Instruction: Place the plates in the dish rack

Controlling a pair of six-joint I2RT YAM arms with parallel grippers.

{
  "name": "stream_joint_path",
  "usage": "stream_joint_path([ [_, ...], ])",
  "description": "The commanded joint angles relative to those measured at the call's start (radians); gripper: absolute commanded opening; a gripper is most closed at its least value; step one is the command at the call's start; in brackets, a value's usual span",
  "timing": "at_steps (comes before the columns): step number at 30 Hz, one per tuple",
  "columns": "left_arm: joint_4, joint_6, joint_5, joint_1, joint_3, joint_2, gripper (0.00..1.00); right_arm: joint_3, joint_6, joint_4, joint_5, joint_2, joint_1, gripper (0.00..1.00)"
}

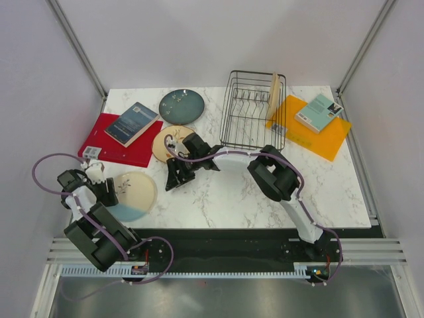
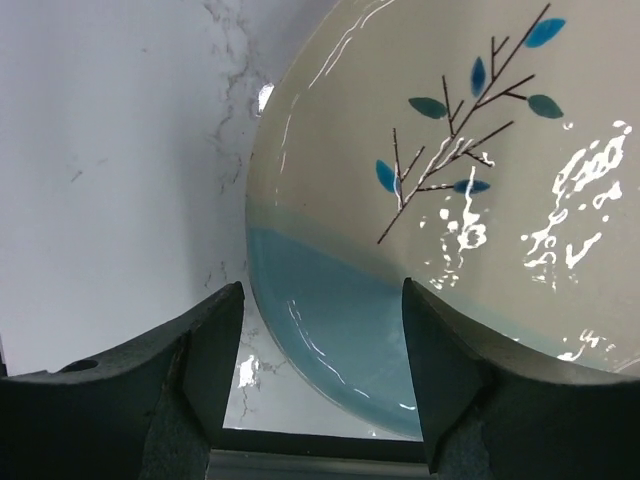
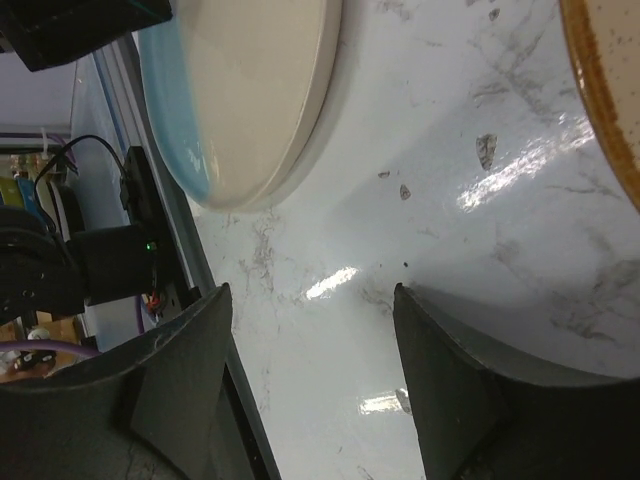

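The cream and pale blue plate (image 1: pixel 134 194) (image 2: pixel 450 180) lies flat at the near left. My left gripper (image 1: pixel 110 193) (image 2: pixel 320 300) is open, and the plate's blue rim lies between its fingers. My right gripper (image 1: pixel 177 177) (image 3: pixel 310 300) is open over bare marble between that plate (image 3: pixel 250 90) and a cream plate with a brown rim (image 1: pixel 165 143) (image 3: pixel 612 90). The dark teal plate (image 1: pixel 181 106) lies flat at the back. A cream plate (image 1: pixel 273 97) stands on edge in the black wire dish rack (image 1: pixel 245 109).
A red board (image 1: pixel 112 146) with a blue book (image 1: pixel 132 122) on it lies at the back left. An orange board (image 1: pixel 311 136) carrying a teal book (image 1: pixel 319 111) sits right of the rack. The table's near edge runs close under my left gripper.
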Motion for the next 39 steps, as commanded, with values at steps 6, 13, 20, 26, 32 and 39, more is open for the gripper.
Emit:
stream_joint_path([
  [6, 0.09, 0.065, 0.026, 0.021, -0.04, 0.06, 0.67, 0.052, 0.095, 0.096, 0.011, 0.095, 0.01, 0.74],
  [13, -0.004, 0.217, 0.189, 0.022, -0.042, 0.084, 0.36, 0.026, 0.202, 0.19, -0.043, 0.144, 0.034, 0.74],
  [20, -0.044, 0.23, 0.205, 0.022, -0.002, 0.162, 0.1, 0.013, 0.29, 0.242, -0.089, 0.193, 0.094, 0.75],
  [26, -0.055, 0.256, 0.251, 0.021, 0.006, 0.176, 0.02, 0.013, 0.364, 0.305, -0.069, 0.223, 0.103, 0.75],
  [32, -0.147, 0.289, 0.259, 0.021, 0.034, 0.202, 0.02, -0.092, 0.67, 0.547, 0.066, 0.201, 0.099, 0.78],
  [39, -0.268, 0.331, 0.311, 0.021, 0.07, 0.224, 0.02, -0.092, 0.747, 0.535, 0.168, 0.201, 0.125, 0.74],
])
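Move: The cream-and-blue plate's middle lies about 8 cm to the left hand's right, 2 cm ahead and 2 cm below; from the right hand it is some 14 cm left, 5 cm back and 3 cm below. The red folder is about 22 cm ahead of the left hand and 5 cm to its right. The branch-patterned plate lies roughly 14 cm ahead of the right hand and 1 cm to its right. Right hand slides left 5 cm, open, towards the plate's right rim; left fingers shut against the left rim. ##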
